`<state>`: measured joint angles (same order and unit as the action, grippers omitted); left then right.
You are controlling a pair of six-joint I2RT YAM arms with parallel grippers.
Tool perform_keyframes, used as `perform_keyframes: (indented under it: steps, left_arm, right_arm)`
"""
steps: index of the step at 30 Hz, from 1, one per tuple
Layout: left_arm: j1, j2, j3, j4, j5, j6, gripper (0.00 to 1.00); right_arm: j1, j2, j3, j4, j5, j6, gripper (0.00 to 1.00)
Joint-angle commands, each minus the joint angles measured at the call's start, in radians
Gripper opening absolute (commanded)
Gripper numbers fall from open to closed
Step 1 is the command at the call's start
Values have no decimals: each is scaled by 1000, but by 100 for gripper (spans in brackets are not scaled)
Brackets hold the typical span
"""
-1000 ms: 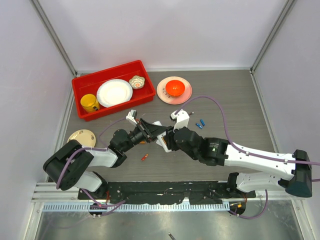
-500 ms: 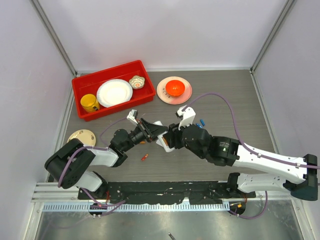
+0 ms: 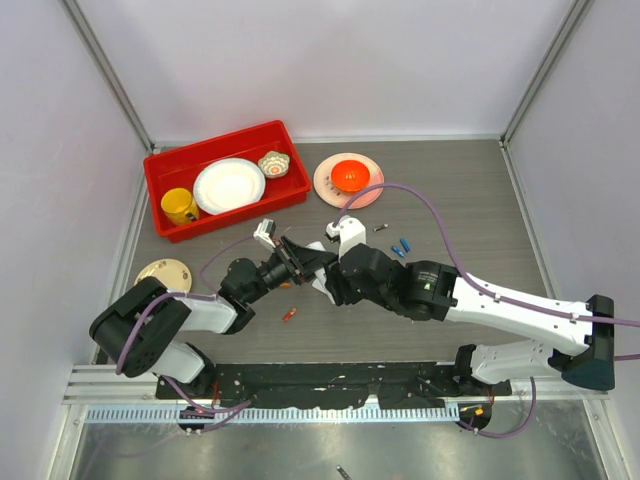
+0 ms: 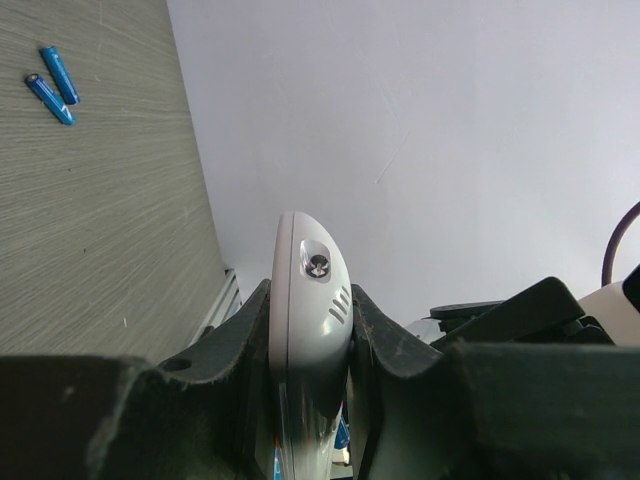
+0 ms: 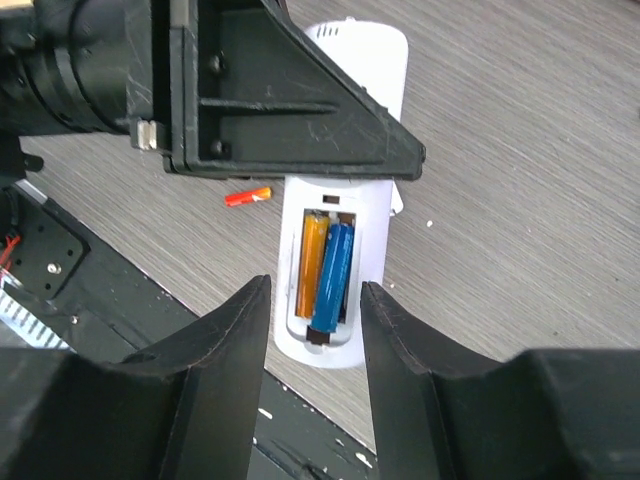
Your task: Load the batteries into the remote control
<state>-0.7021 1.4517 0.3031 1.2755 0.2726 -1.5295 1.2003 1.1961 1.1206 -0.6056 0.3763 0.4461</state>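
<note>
My left gripper (image 4: 310, 335) is shut on the remote control (image 4: 308, 290), a slim white bar held edge-on above the table. In the right wrist view the remote control (image 5: 368, 232) shows its open recess, with an orange battery (image 5: 312, 262) and a blue battery (image 5: 334, 272) inside; the blue one lies slanted. My right gripper (image 5: 315, 288) hangs open over that end, its fingers clear of both sides. One orange-red battery (image 5: 248, 196) lies on the table, also seen from above (image 3: 289, 314). Two blue batteries (image 3: 403, 246) lie farther right.
A red bin (image 3: 160, 170) at the back left holds a white plate, a yellow cup and a small bowl. A pink plate with an orange bowl (image 3: 348, 178) stands behind the arms. A pale round disc (image 3: 163, 272) lies at the left.
The right wrist has swung left over the remote, after drifting right half a second ago. The left arm and the remote have stayed put.
</note>
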Motion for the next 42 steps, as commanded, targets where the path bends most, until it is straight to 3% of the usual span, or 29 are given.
perform_keyframes:
  steps: [1,18,33,42]
  left_arm:
    - [-5,-11,27,131,-4,14,0]
    - [-5,-14,30,128,2,8,0]
    - [-5,-17,30,128,4,9,0]
    - [-7,-11,36,125,2,15,0]
  right_arm:
    - [-2,-10,38,-54,3,-21,46]
    - [-2,11,16,-45,-8,-27,31]
    - [-2,10,16,-14,-16,-32,6]
    - [-2,14,15,36,-10,12,1]
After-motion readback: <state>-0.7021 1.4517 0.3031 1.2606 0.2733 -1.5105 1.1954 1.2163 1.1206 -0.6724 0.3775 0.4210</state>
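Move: The blue battery lies loose in the remote's open compartment, its middle only about 1 cm ahead of the right hand and roughly 2 cm below, in line sideways. The orange battery is beside it, 1 cm to its left. The left gripper's fingertips clamp the remote about 6 cm ahead of the right hand, 2 cm left and 2 cm below. From the left hand the blue battery is some 5 cm back and 2 cm to the right, about level. Down and to the right by about 2 cm in all, the right hand settles over the near end of the blue battery, with only a slight roll of some 5 degrees. Its fingers close from about half open until they pinch that end from both sides, then stay put. The left hand holds almost still and keeps its grip on the remote. ##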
